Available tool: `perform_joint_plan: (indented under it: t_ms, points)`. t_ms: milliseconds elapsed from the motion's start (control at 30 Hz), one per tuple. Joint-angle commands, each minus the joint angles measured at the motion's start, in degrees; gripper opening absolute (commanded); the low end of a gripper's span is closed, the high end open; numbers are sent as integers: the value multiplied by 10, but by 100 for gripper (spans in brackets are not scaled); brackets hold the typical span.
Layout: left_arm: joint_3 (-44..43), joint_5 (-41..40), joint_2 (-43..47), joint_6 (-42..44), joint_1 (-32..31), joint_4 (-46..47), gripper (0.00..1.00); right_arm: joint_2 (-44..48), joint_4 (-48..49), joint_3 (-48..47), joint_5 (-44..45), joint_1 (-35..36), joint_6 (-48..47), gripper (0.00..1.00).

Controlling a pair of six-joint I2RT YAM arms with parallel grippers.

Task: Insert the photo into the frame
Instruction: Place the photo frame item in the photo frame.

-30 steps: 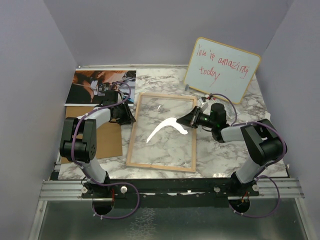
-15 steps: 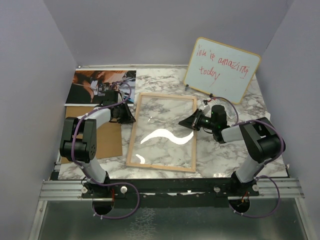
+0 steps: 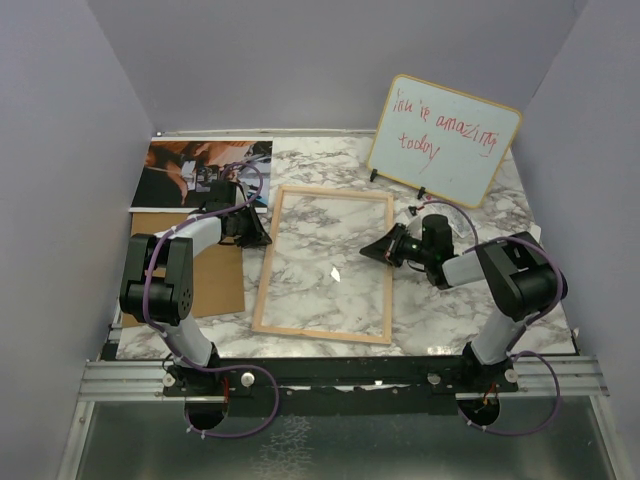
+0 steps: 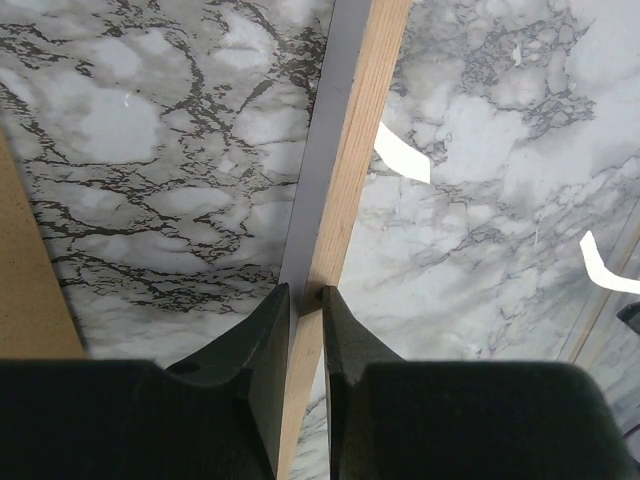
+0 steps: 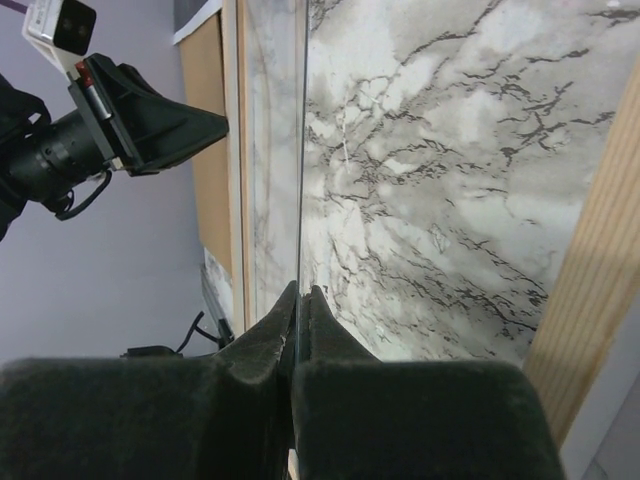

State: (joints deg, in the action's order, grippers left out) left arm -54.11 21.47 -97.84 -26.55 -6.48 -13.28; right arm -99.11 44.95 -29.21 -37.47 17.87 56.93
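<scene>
The frame (image 3: 320,331) lies in the middle of the marble table, light wood rails up, with its clear pane (image 3: 325,260) inside. My left gripper (image 3: 262,238) is shut on the left rail (image 4: 350,170), one black finger (image 4: 265,330) on each side of the wood. At the frame's right side my right gripper (image 3: 366,251) is shut on the thin edge of the pane (image 5: 302,150), with the wood rail (image 5: 590,260) just beside it. The photo (image 3: 200,172), dark with orange-brown tones and a white border, lies flat at the back left, partly under the left arm.
A plain brown backing board (image 3: 225,285) lies at the left, under the left arm. A wood-rimmed whiteboard (image 3: 445,140) with red writing leans at the back right. Grey walls close in on three sides of the table.
The left jaws have closed onto the frame's left rail. The right gripper has sunk a little with the pane, and the white glare on the glass has shrunk to a speck.
</scene>
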Motion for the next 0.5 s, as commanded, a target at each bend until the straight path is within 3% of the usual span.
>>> perform_joint_plan:
  t_ms: [0, 233, 367, 467]
  points:
    - [18, -17, -38, 11, -8, -42, 19, -28, 37, 7, -3, -2, 13, 1]
    - [17, -14, -42, 11, -9, -41, 19, -26, 77, 1, -52, -2, 44, 3]
    - [17, -13, -43, 9, -8, -38, 19, -38, 111, 8, -82, -1, 69, 53]
    - [20, -17, -41, 6, -8, -35, 17, -41, 116, 14, -105, 0, 73, 64]
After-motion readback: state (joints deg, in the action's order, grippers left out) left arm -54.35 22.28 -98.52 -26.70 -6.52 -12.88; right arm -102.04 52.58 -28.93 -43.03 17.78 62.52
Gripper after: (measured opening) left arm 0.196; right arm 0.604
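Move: The right hand still pinches the clear sheet by its right-hand side, low over the frame. The frame's middle lies about 7 cm to its left, 1 cm back and 3 cm below; the frame's right rail is some 5 cm to its right and 3 cm below, level fore and aft. The left hand stays closed on the left rail, with the frame's middle about 12 cm to its right, 4 cm back and barely 1 cm below. The brown board lies about 16 cm left of that hand and 4 cm back. The right hand lets go of the clear sheet just inside the right rail: still shut, it sinks about 1 cm towards the frame, then rises about 2 cm while edging a little left and back, its fingers opening to over half and tipping up by some 5 degrees. The left hand keeps its pinch on the left rail and holds in place. ##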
